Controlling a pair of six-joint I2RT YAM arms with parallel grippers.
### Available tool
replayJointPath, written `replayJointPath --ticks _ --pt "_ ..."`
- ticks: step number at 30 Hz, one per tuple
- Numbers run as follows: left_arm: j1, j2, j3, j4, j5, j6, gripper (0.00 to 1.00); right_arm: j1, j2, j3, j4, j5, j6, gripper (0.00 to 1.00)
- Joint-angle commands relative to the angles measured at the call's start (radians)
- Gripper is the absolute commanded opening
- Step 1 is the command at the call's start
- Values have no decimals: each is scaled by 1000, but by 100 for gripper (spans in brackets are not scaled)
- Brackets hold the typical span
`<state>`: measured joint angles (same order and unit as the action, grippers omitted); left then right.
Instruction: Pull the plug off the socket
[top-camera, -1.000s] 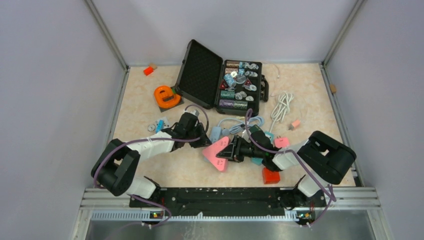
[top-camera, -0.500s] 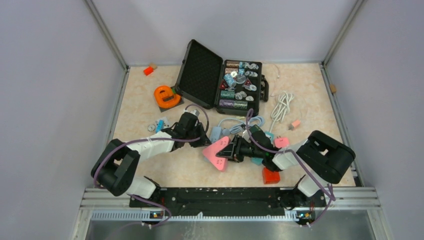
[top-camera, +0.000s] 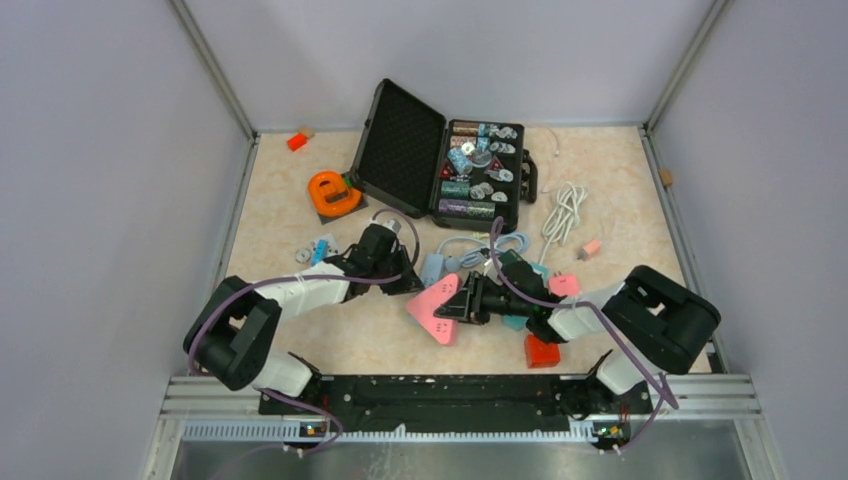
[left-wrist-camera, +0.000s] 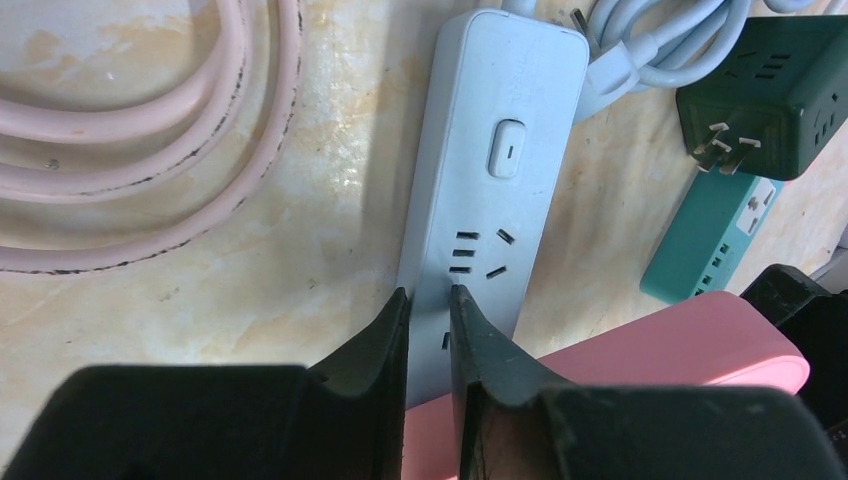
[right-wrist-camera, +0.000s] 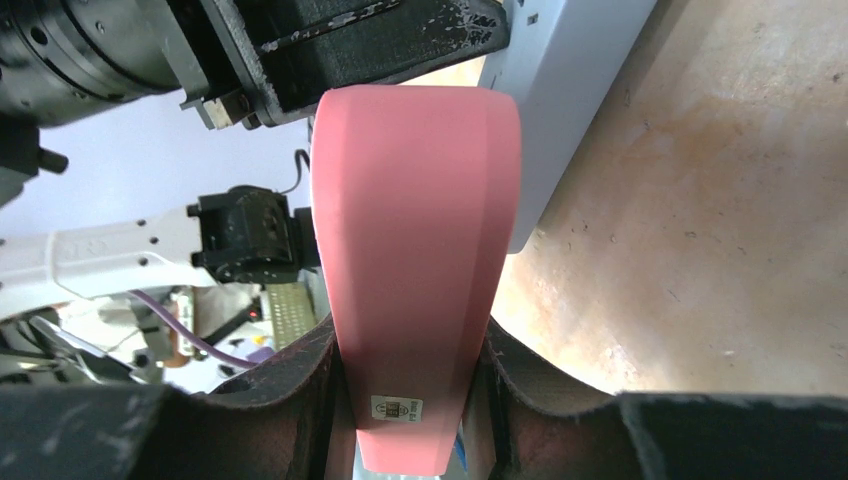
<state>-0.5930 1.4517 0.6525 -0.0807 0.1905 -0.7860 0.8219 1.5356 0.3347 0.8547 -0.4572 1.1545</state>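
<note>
The socket is a pink power strip, tilted up off the table. My right gripper is shut on its near end, one finger on each side. My left gripper stands at the strip's far end, over a pale blue power strip. Its jaws are shut to a thin slit, and through the slit only the pale blue strip and the pink strip show. No plug in the pink socket shows in any view.
An open black case with small parts sits at the back. An orange tape holder, a white cable and a red block lie around. Pink cable loops, a dark green adapter and a teal strip crowd the left gripper.
The left jaws have closed a little further. Both arms and the pink strip stay about where they were.
</note>
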Motion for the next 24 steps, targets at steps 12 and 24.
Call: replayJointPath --ticks 12,24 --pt "-28 91 -67 -174 -22 39 19 -3 -82 41 406 -21 180 0" --pt "-29 87 -64 -169 -17 37 19 -3 -215 25 217 -36 -29 0"
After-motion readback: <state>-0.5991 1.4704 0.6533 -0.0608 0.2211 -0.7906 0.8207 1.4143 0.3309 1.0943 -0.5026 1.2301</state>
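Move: The pink plug is in the right hand's fingers, its middle about 5 cm left of that hand, 1 cm ahead and 1 cm lower, still against the near end of the light-blue strip. The strip's middle lies roughly 7 cm left, 6 cm ahead and 4 cm below; the dark green plug 12 cm right and 9 ahead, the red plug 18 cm right and 8 back. From the left hand, the pink plug is some 6 cm back and 5 right, slightly higher. Keeping its grip on the pink plug, the right hand first works at it with barely a centimetre of travel, then shoots almost straight up about 9 cm, away from the light-blue strip, the leftward-pointing fingers swinging up some 15 to 20 degrees towards level so that the plug leaves the socket. The left hand stays essentially put, its opening unchanged and its fingertips still on the strip, holding it down against the pull. ##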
